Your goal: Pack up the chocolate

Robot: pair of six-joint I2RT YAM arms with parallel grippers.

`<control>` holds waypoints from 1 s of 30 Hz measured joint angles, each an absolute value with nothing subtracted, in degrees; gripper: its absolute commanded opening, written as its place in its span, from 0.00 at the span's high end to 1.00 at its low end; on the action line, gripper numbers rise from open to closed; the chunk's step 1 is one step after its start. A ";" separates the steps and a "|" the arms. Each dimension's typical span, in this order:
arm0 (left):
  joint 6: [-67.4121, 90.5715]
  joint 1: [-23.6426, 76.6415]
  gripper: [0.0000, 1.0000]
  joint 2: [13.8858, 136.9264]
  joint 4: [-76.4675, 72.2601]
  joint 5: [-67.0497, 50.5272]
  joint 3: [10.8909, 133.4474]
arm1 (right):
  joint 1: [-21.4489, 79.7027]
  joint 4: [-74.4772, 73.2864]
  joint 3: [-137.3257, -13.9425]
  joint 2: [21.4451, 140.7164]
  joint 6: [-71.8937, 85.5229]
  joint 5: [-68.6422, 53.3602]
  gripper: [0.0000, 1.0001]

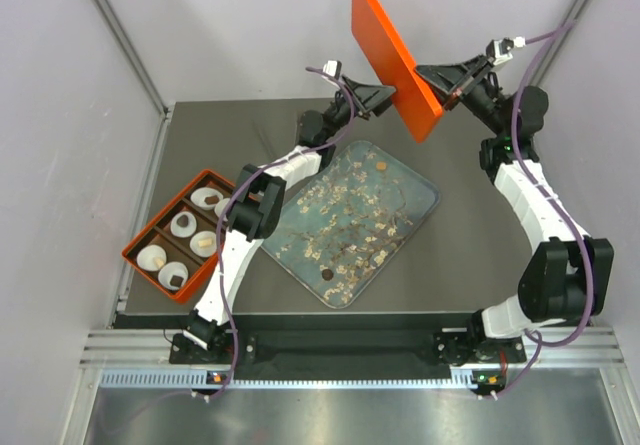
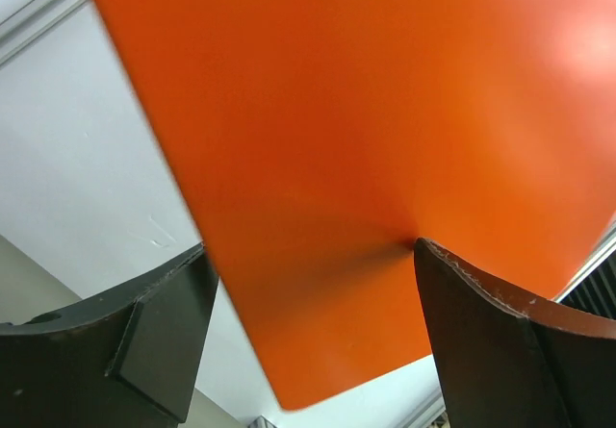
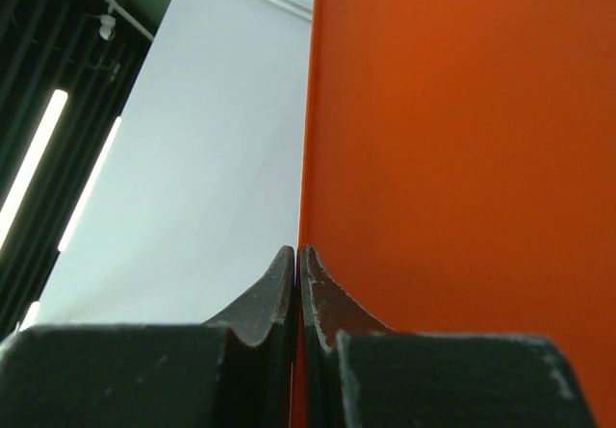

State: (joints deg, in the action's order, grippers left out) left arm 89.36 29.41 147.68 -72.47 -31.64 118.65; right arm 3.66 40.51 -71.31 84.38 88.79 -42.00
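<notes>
A flat orange lid [image 1: 388, 50] is held up in the air over the far side of the table, tilted on edge. My right gripper [image 1: 428, 79] is shut on its right edge; in the right wrist view the gripper [image 3: 296, 251] pinches the thin edge of the lid [image 3: 462, 159]. My left gripper [image 1: 392, 93] stands open at the lid's other face. In the left wrist view the gripper [image 2: 313, 247] spans the lid's [image 2: 366, 139] lower corner. Small chocolate pieces sit in paper cups [image 1: 212, 200] [image 1: 176, 280] in the orange box [image 1: 140, 251]. Others [image 1: 381, 168] [image 1: 328, 275] lie on the grey-green tray [image 1: 425, 201].
The orange box has several compartments, each with a white fluted paper cup [image 1: 152, 257], and stands at the table's left edge. Pale blossoms [image 1: 345, 215] are printed on the grey-green tray in the middle. White walls enclose the table on the left, far and right sides.
</notes>
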 measured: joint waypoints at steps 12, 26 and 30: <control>90.17 29.15 0.31 147.68 -71.53 -32.60 119.15 | -2.74 47.83 -69.58 86.61 93.62 -44.82 1.00; 93.47 29.06 0.86 146.19 -71.05 -35.22 107.74 | -12.73 36.42 -67.68 88.07 78.35 -49.28 0.83; 95.53 28.23 1.00 145.47 -70.85 -35.27 107.44 | -13.98 31.83 -68.29 88.07 72.88 -50.89 0.67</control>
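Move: Your right gripper holds the orange lid by its rim in the air; the lid's middle is about 6 cm ahead, 7 cm to the left and some 2 cm below it. From your open left gripper, already at the lid's lower end, that middle is roughly 4 cm ahead, 3 cm to the right and 8 cm up. The left hand has the tray about 15 cm back, 5 cm left, 30 cm down, and the chocolate box about 20 cm back, 48 cm left, 30 cm down. Swing the right gripper to the right with the lid, some 12 cm in all, then sink it about 9 cm with a slight forward drift, and start parting its fingers around the rim. Meanwhile lower the left gripper about 6 cm, tipping it some 15 degrees, and close its fingers from wide open to pinch the lid's edge. ##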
